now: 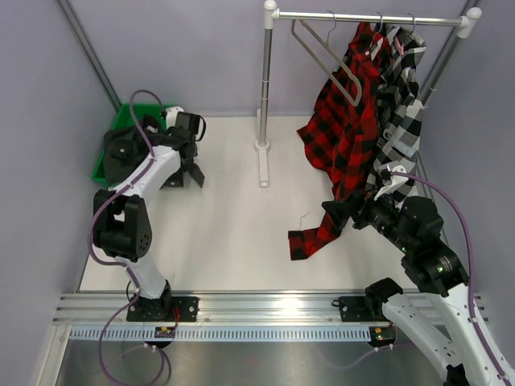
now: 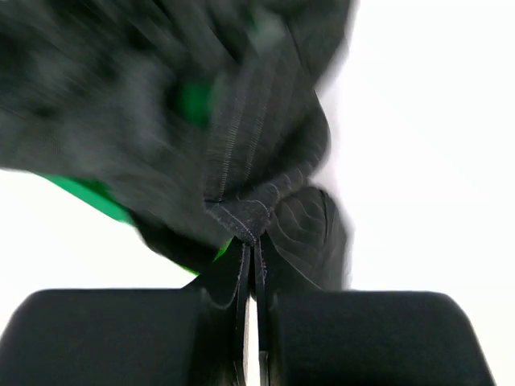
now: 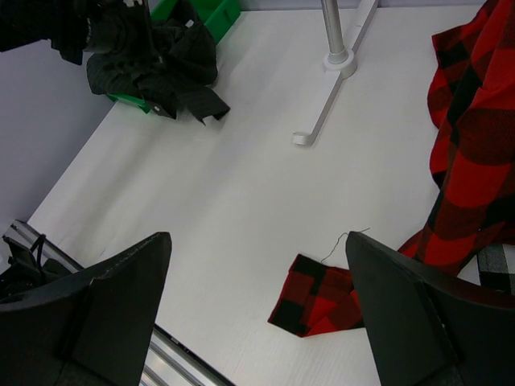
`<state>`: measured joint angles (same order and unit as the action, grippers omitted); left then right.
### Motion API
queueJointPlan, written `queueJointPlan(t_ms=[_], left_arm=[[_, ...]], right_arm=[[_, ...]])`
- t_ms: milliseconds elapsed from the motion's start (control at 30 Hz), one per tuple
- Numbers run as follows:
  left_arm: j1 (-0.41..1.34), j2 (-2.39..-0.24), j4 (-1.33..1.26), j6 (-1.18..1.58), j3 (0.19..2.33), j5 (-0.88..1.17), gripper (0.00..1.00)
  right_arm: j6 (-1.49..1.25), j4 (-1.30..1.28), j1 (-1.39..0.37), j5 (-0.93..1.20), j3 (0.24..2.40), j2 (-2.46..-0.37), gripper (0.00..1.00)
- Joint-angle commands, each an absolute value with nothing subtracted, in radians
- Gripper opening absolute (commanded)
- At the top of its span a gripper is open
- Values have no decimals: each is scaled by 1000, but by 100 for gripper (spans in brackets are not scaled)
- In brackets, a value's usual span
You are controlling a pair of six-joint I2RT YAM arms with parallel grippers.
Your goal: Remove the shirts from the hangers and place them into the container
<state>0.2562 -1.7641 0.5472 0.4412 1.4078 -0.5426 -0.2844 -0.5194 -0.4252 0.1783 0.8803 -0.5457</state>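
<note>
The dark charcoal shirt (image 3: 153,56) lies bunched over the green container (image 1: 121,121) at the far left, one part spilling onto the table. My left gripper (image 2: 251,245) is shut on a seamed fold of this shirt (image 2: 257,153), with green (image 2: 80,193) showing behind it. The red-and-black plaid shirt (image 1: 346,121) hangs from the rack, its cuff (image 1: 310,240) resting on the table. Beside it hangs the black-and-white plaid shirt (image 1: 402,112). A bare hanger (image 1: 326,52) hangs tilted to their left. My right gripper (image 3: 257,241) stands open above the table by the red cuff (image 3: 318,297), holding nothing.
The rack's top rail (image 1: 366,16) spans the back right, and its post and foot (image 1: 261,145) stand mid-table. Grey walls close in on both sides. A metal rail (image 1: 265,310) runs along the near edge.
</note>
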Motion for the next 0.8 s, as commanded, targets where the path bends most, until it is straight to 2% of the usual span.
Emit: queueJointPlan(t_ms=[0,267,467,767], left_arm=[[174,-1694,557,362,1500,-638,0],[-41,-1712,503,307,1614,-658,0],[-146,-1868,488,310,1713,-632,0],[-202,-2169,543,328,1890,-565,2]], right_arm=[[-285,-494,-423,204,879,-545,99],[-287,-491,-423,210,877,-558,99],[-287,-492,-423,213,877,-584,100],[-281,-499,-423,207,884,-637,100]])
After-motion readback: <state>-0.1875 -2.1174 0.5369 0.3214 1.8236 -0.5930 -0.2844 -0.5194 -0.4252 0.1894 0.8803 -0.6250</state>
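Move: The left hand, pinching a loose edge of the grey shirt, hangs about over the container's right rim; the container's middle lies some 14 cm to its left, 9 cm ahead and 10 cm below. The shirt's heap, already in it, is about 16 cm left and 6 cm ahead. The rack post's foot stands roughly 34 cm right and 9 cm ahead. From the right hand the container is some 65 cm left, 33 cm ahead and 27 cm below. Keeping its shut fingers on the shirt's edge, the left hand carries the cloth some 22 cm left across the container, arching up about 9 cm and sinking back to its starting height over the left part. It also works about 6 cm forward, mostly late, while turning some 25 degrees counter-clockwise. ##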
